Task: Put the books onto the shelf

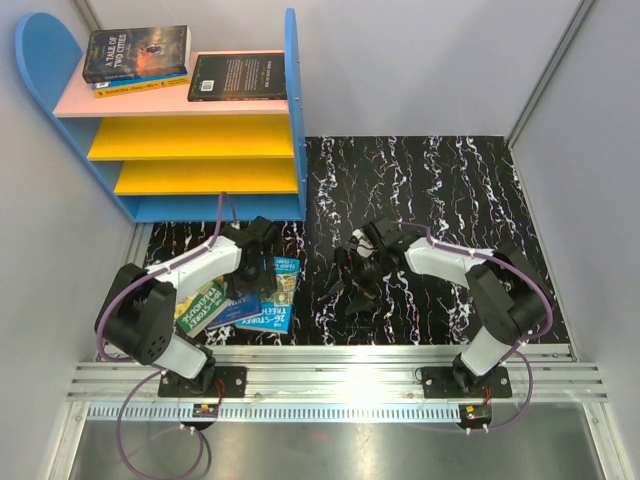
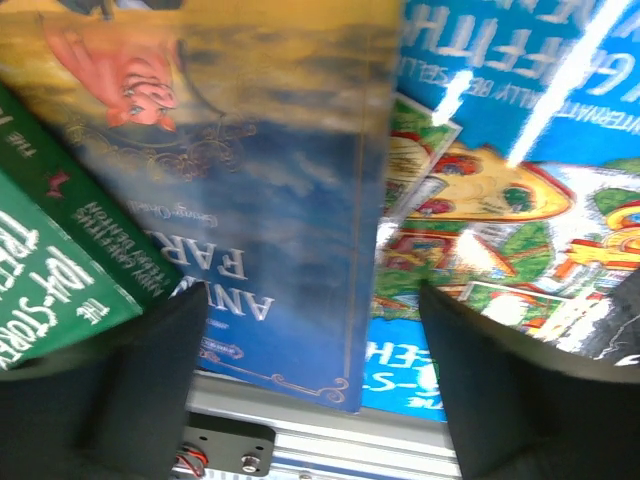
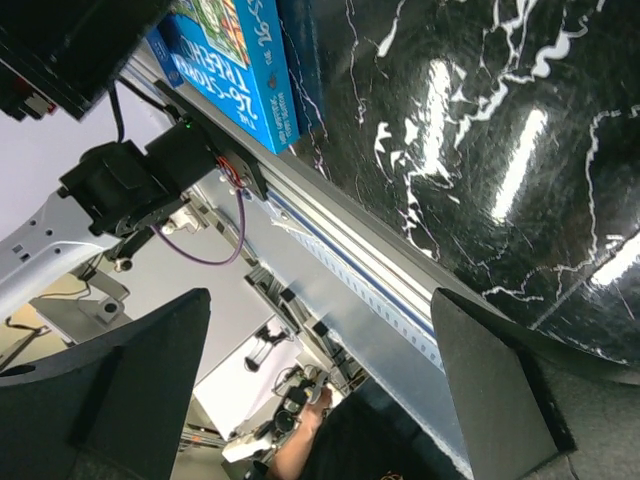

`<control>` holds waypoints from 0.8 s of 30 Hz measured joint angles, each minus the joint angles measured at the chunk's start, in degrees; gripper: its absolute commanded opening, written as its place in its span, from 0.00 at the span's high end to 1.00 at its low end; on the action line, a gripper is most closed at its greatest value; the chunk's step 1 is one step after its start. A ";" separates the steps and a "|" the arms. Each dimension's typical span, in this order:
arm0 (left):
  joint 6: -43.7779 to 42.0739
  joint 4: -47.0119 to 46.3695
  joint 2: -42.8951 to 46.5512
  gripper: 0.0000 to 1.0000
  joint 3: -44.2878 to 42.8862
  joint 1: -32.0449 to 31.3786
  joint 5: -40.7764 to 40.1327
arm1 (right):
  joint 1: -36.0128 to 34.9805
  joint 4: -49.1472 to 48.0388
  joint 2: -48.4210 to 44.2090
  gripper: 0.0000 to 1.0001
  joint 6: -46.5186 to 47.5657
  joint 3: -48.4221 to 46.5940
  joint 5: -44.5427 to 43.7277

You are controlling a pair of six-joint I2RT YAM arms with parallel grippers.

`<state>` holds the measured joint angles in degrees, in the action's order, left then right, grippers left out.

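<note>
Several books lie in a loose pile at the table's near left: a blue treehouse book (image 1: 262,312), a green one (image 1: 200,300) and an illustrated one (image 1: 283,280). My left gripper (image 1: 266,240) hovers low over this pile. In the left wrist view its jaws stand wide (image 2: 312,300), with the corner of a blue "Animal Farm" book (image 2: 270,200) between them and a gap to the right finger (image 2: 520,400). My right gripper (image 1: 362,252) is open and empty over the black marble table. The shelf (image 1: 292,110) stands at the back left, and its pink top holds a dark book (image 1: 238,77) and a small stack (image 1: 135,50).
The two yellow boards (image 1: 190,140) of the shelf carry nothing. Grey walls close in on the left and right. An aluminium rail (image 3: 330,240) runs along the table's near edge, where the blue treehouse book (image 3: 235,60) lies close to it.
</note>
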<state>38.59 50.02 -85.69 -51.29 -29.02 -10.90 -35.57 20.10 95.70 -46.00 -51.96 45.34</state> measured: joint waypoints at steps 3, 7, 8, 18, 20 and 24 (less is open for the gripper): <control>-0.11 0.04 -0.17 0.48 -0.11 -0.11 -1.18 | 0.00 1.25 -1.22 0.00 0.85 0.28 -0.90; -1.25 0.66 -0.20 0.65 -0.11 0.39 -3.74 | 0.00 2.75 -1.51 0.00 2.01 0.28 -1.49; -1.60 0.81 -0.20 0.73 -0.02 0.90 -4.31 | 0.00 3.06 -1.55 0.00 2.27 0.28 -1.66; -5.20 4.66 0.52 1.00 -0.94 5.51 -8.33 | 0.00 4.55 -3.17 0.00 3.54 0.70 -2.78; -5.70 6.54 0.85 1.00 -2.56 5.51 -8.68 | 0.00 4.87 -3.78 0.00 3.78 0.79 -2.82; -6.97 12.83 3.21 1.00 -10.27 5.33 -9.49 | 0.00 5.57 -4.94 0.00 4.09 0.94 -2.91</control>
<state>31.62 62.85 -82.48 -61.56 -23.68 -20.38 -35.57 25.67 90.76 -41.91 -51.03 42.44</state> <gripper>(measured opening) 0.046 0.994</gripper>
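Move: The left gripper, open and low over the books, has Animal Farm partly between its fingers, the book's middle about 5 cm ahead, 4 cm left and a centimetre below. The 26-Storey Treehouse lies some 4 cm right and 3 cm ahead, slightly lower. The 104-Storey Treehouse overlaps on the other side, about 15 cm left and 3 cm ahead. From the right hand, Animal Farm is roughly 25 cm left, 4 cm ahead and 6 cm below. Bring the left gripper about 5 cm to the left, level and low, closing as it goes so that the right finger pushes Animal Farm's spine edge left and both fingers pinch it. Let the wrist roll some 10 degrees, its left side rising, then hold the grip and lift about 6 cm, easing slightly forward at the end. ##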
